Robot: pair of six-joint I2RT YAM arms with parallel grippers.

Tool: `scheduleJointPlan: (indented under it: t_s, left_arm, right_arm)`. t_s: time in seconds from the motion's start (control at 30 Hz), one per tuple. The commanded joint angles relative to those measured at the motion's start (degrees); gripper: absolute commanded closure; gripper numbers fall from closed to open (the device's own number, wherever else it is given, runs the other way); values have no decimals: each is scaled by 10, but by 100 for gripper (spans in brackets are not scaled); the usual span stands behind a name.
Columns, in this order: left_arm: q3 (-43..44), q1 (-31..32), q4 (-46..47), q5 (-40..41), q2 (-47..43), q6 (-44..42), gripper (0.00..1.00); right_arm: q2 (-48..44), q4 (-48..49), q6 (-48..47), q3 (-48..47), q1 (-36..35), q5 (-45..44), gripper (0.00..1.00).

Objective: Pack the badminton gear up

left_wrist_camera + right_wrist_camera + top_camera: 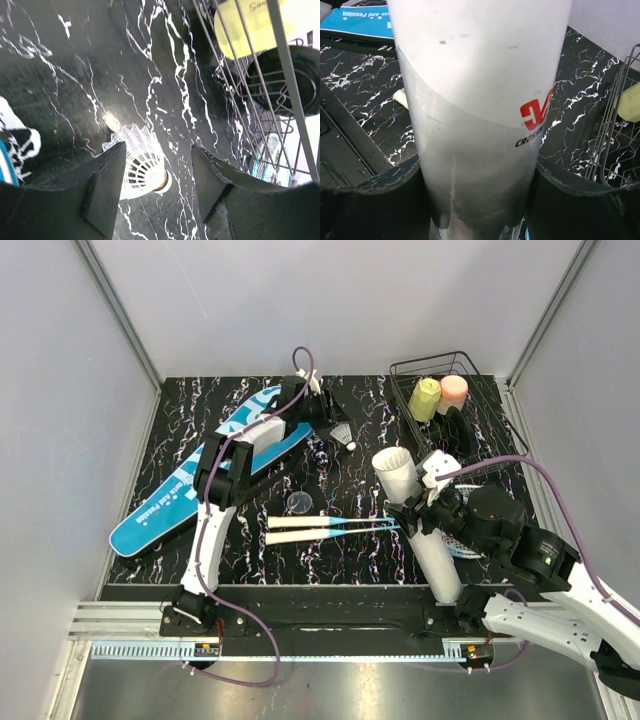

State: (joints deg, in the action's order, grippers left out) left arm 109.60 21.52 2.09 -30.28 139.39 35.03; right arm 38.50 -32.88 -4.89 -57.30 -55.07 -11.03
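Observation:
A white feather shuttlecock lies on its side on the black marbled table. My left gripper hangs over it, open, with the shuttlecock between the fingers against the left one. My right gripper is shut on the long white tube, which tilts with its open mouth up and toward the back. Two blue-framed rackets lie side by side with their white handles to the left and their heads under the right arm. The blue cover lies diagonally at the left.
A black wire basket at the back right holds a yellow bottle and a pink bottle. A small clear round lid lies near the racket handles. Grey walls enclose the table.

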Motion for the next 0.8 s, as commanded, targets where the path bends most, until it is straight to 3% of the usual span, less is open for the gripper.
scheduleJointPlan:
  t_s: [0.0,0.13,0.2,0.27,0.3,0.4,0.6,0.77]
  left_arm:
    - [-20,3,20,-53,-10,10,46]
    - [-86,5,54,-51,-53,-1,61]
    - [-126,6,56,-40,-84,-10,73]
    - [-154,6,47,-25,-102,-16,82]
    - [-160,5,37,-21,-118,-23,91]
    - [-202,5,13,1,-177,-20,100]
    - [-331,5,35,15,-396,0,100]
    - [-341,5,-68,-17,-543,-43,100]
  right_arm:
    - [-7,18,-6,-19,-3,-6,73]
    - [-6,22,-4,-14,-2,-3,73]
    - [-5,26,0,-12,-2,2,73]
    - [-4,30,1,-11,-3,5,74]
    - [-4,31,2,-9,-2,9,74]
    - [-1,39,0,-5,-2,9,74]
    - [58,41,-17,-4,-3,-6,74]
    - [127,41,-37,-20,-3,-10,74]
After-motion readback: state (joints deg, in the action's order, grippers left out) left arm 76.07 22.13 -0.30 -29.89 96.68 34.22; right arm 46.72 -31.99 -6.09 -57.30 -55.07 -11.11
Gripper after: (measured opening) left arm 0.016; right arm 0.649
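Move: The left hand, fingers open, has the last loose shuttlecock about 6 cm back, 1 cm to its right and 6 cm below. The blue bag's rounded far end lies some 12 cm to the hand's left, 1 cm back and 7 cm below; the wire basket's middle is about 33 cm to its right and 1 cm ahead. From the right hand, gripping the white tube, the shuttlecock is roughly 31 cm ahead, 12 cm left and 27 cm below. The left fingers close onto the shuttlecock's feather skirt and pinch it, as the hand drops about 5 cm while drawing back. Still pulling back, some 14 cm in all, and a little left, the hand then climbs steeply, heading towards the tube's mouth. Late on, the right hand, still gripping the tube, sinks about 3 cm, easing left and forward and tipping the mouth leftward. ##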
